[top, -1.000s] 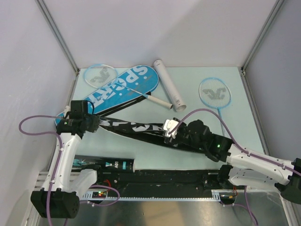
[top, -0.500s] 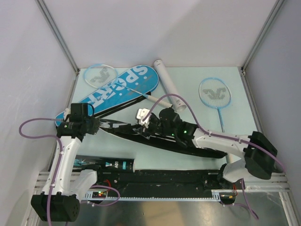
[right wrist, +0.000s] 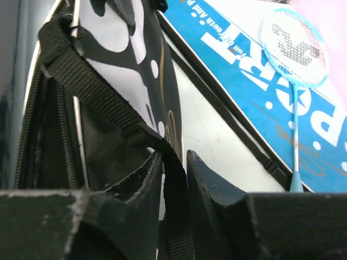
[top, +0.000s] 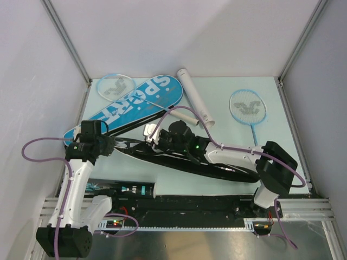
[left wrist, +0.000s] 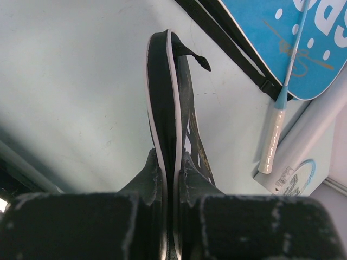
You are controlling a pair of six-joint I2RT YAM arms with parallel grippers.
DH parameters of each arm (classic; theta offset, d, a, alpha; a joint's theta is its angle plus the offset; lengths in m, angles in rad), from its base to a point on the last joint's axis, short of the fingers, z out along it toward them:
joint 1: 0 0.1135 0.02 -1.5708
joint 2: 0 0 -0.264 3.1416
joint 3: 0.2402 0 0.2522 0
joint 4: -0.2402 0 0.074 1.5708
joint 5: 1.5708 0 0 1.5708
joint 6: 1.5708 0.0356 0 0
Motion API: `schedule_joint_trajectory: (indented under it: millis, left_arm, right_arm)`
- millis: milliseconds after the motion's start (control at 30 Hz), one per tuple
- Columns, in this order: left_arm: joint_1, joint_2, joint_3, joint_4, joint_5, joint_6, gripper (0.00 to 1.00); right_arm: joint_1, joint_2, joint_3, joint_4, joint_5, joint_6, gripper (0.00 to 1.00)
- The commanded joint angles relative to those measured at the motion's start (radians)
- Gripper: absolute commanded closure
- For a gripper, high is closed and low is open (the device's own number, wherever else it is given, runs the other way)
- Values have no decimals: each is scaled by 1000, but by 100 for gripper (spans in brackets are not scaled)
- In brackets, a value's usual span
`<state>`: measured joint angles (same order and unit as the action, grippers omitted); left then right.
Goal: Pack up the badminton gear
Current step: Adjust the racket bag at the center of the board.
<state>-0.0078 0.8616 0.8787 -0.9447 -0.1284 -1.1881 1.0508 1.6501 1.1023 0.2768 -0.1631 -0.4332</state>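
Note:
A black racket cover [top: 179, 157] lies slanted across the near half of the table. My left gripper [top: 107, 145] [left wrist: 171, 162] is shut on its white-piped edge [left wrist: 161, 97] at the left end. My right gripper [top: 153, 135] [right wrist: 176, 162] reaches in from the right, its jaws drawn in on the cover's black webbing strap [right wrist: 92, 92]. A blue "SPORT" cover [top: 130, 105] [right wrist: 255, 76] lies behind. On it rests a light-blue racket [top: 115, 85] [right wrist: 293, 46] with a white handle [left wrist: 272, 138].
A white shuttle tube [top: 196, 98] lies at the back centre. A second light-blue racket [top: 246, 108] lies at the back right. A black shuttle tube [top: 122, 188] rests along the near edge by the left arm's base. Walls stand close on three sides.
My right arm has swung left along the black cover toward the left gripper, and its jaws have narrowed on the strap. The left gripper has kept its hold.

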Motion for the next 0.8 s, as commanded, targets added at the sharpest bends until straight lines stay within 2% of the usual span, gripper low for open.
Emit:
schedule_joint_trajectory:
  millis: [0,200,300,600,767]
  left_arm:
    - [3,-31,-5,7,10,20,100]
    - [3,-45,-19,6,11,21,100]
    - [3,-45,-32,6,9,20,100]
    - [-1,-53,-49,6,3,26,100]
    - [-1,-49,-60,7,2,27,100]
  right_arm:
    - [4,34,74,117,53,-27,76]
    - [8,103,135,236,135,-17,93]
    - [17,123,145,318,134,1,98]
    - [15,173,177,451,161,89,100]
    - [50,91,149,432,83,106,100]
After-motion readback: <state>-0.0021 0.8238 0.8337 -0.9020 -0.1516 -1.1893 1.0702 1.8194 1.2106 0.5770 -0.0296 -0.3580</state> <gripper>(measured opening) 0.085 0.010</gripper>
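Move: The racket bag's black strap already runs between the open right fingertips, some 10 cm to the right of the left hand and roughly level with it. From the right hand, the bag end gripped by the left hand is about 11 cm left and 1 cm ahead, and the black bag's middle about 25 cm right, 7 cm back and lower. The blue bag's middle lies on the table roughly 20 cm ahead and 6 cm left. Close the right fingers fully to pinch the black strap, and as they shut draw it forward, left and up, some 4 cm each way, towards the blue bag's side. Let the fingertips tilt up by 10 to 15 degrees. Keep the left gripper almost still, holding the bag end. ##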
